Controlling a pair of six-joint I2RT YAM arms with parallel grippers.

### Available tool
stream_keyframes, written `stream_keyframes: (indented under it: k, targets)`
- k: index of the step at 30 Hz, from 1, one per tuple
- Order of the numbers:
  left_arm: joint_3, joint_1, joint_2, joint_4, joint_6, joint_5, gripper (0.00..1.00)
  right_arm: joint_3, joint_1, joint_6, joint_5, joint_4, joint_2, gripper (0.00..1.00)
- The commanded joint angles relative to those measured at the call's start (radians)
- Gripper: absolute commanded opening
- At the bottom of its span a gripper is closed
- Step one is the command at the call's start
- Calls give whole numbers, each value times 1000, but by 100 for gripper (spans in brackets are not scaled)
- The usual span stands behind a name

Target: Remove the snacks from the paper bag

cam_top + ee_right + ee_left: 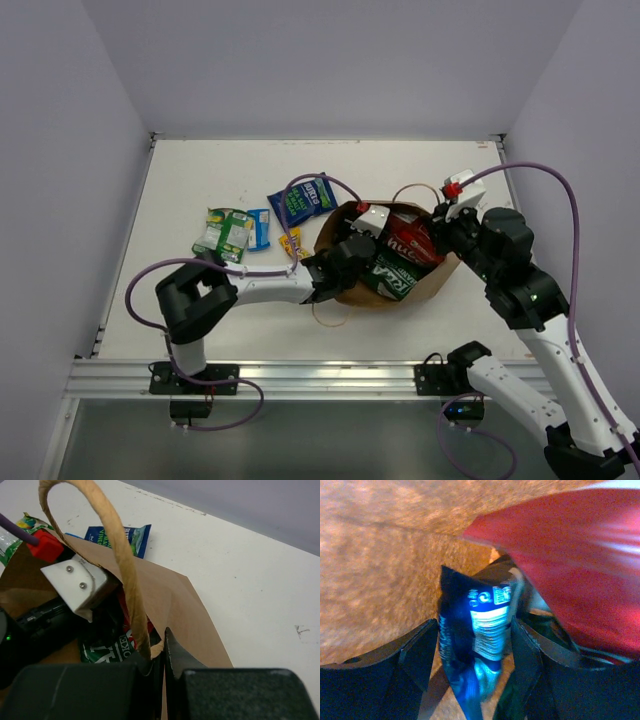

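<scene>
The brown paper bag lies open in the middle of the table. Inside it are a red chip bag and a green bag. My left gripper is inside the bag's mouth. In the left wrist view it is open, its fingers on either side of a blue packet standing on end, with the red bag to the right. My right gripper is shut on the bag's rim at the foot of a twisted handle.
On the table left of the bag lie green-white packets, a small blue packet, a larger blue bag and a small yellow packet. The bag's other handle lies toward the table's front edge. Walls enclose the table.
</scene>
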Motion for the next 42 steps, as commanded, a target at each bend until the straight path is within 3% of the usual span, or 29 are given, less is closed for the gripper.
stream_keyframes:
  k: [1, 4, 7, 8, 10, 11, 15, 22, 32, 42]
  targets:
    - [49, 17, 42, 71, 32, -46, 65, 70, 0, 11, -97, 71, -16, 0]
    - [41, 22, 52, 102, 23, -41, 61, 70, 2, 13, -114, 71, -22, 0]
    - [32, 24, 48, 125, 22, -37, 42, 70, 2, 10, -111, 67, -22, 0]
    - [30, 24, 44, 123, 23, -34, 28, 66, 2, 8, -106, 69, -22, 0]
    - [24, 24, 22, 117, 22, -31, 14, 61, 2, 7, -85, 74, -27, 0]
    - [18, 22, 12, 112, 17, -29, 1, 53, 2, 7, -77, 77, -27, 0]
    - [-2, 20, -88, 68, 9, 3, 0, 33, 2, 7, -21, 97, -25, 0]
    - [4, 13, -289, -87, -26, 196, 0, 21, 2, 13, 139, 107, -2, 0]
    - [143, -15, -441, -334, -133, 399, 0, 12, 2, 26, 277, 101, 26, 0]
    - [401, -7, -634, -740, -215, 273, 0, 7, -1, 97, 467, 80, 73, 0]
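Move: The left hand is down in the paper bag, open fingers either side of the blue packet, whose middle lies about 5 cm ahead, 1 cm right and 2 cm below. The red packet is roughly 8 cm to the hand's right, 2 cm back and slightly higher; the green packet some 8 cm back and 4 cm right, about level. From the right hand the blue packet is about 10 cm ahead, 11 cm left and 18 cm below. Left fingers pinch the blue packet, lifting it some 22 cm and back, while the right hand draws the rim right. ##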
